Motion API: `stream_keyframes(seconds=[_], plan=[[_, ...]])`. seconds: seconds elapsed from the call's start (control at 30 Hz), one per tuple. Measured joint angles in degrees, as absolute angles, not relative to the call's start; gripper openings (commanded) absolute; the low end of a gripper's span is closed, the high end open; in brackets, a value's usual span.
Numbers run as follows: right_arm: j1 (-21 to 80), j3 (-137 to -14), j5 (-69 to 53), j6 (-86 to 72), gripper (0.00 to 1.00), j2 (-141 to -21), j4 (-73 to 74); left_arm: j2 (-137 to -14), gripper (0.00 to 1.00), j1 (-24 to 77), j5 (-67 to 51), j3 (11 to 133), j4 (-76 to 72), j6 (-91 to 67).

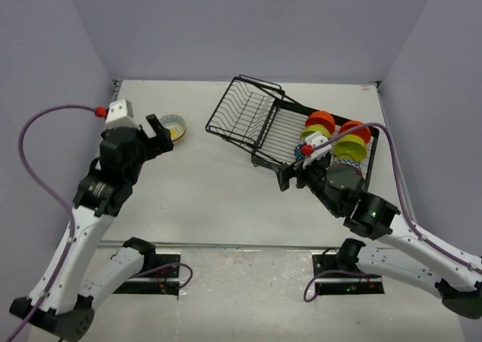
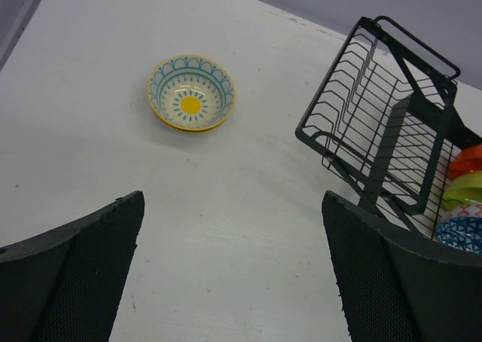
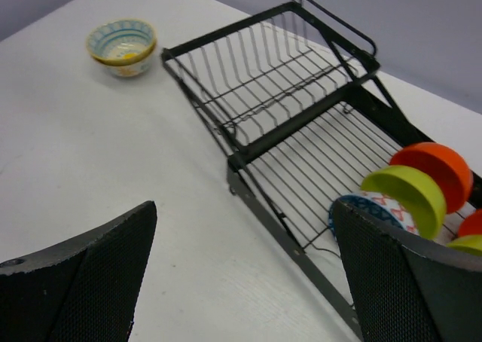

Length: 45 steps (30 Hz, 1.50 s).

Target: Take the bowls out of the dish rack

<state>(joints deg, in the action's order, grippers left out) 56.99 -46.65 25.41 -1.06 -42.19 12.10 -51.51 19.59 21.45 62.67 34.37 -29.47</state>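
Observation:
The white floral bowl [image 1: 173, 127] with a yellow centre sits upright on the table, left of the black dish rack [image 1: 267, 131]. It also shows in the left wrist view [image 2: 191, 93] and the right wrist view [image 3: 123, 47]. In the rack's right section stand an orange bowl [image 1: 321, 120], a lime green bowl [image 1: 315, 132], a blue patterned bowl [image 3: 369, 206], a second orange bowl [image 1: 355, 131] and a second lime bowl [image 1: 350, 148]. My left gripper [image 1: 160, 135] is open and empty just beside the floral bowl. My right gripper [image 1: 295, 169] is open and empty at the rack's near edge, beside the blue patterned bowl.
The rack's left section [image 3: 248, 71] is tilted up and holds nothing. Grey walls close in the table at the back and both sides. Bare white tabletop [image 2: 233, 229] lies between the floral bowl and the rack.

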Motion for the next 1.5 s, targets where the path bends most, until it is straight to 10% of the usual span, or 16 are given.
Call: stream_keyframes(seconds=[0.67,0.9,1.03,1.5], plan=[[36.84,-50.09,38.46,28.47,0.95,-73.43,14.55,-32.56,1.0,19.59,22.13,47.9,38.48,-27.07],[32.01,-50.94,39.57,32.12,0.81,-83.53,8.29,-31.38,1.0,19.59,21.21,47.31,37.82,-26.76],[31.46,-50.74,39.62,33.98,0.54,-86.0,4.12,-31.44,1.0,19.59,20.69,47.11,37.54,-26.37],[29.87,-48.88,41.3,36.14,0.32,-92.4,-6.5,-31.64,1.0,19.64,18.35,47.0,36.97,-25.87]])
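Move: From the right hand, the blue-lined bowl with red diamonds stands in the rack about 18 cm ahead, 9 cm to the right and 22 cm below. At about its height, the green bowl sits some 5 cm beyond it and 2 cm to its right, the orange bowl about 10 cm beyond and 4 cm right, the red-brown bowl 11 cm right and 5 cm nearer. From the left hand, the blue-lined bowl is about 46 cm right, 11 cm ahead, 22 cm down. Drive the right gripper down and forward, about 18 cm each, and some 13 cm right into the rack, rolling its left side down about 60 degrees and swinging clockwise. Bring the fingers astride the blue-lined bowl's rim and close them a bit past half. Draw the open left gripper back about 6 cm and down 5 cm, away from the two bowls already stacked. ##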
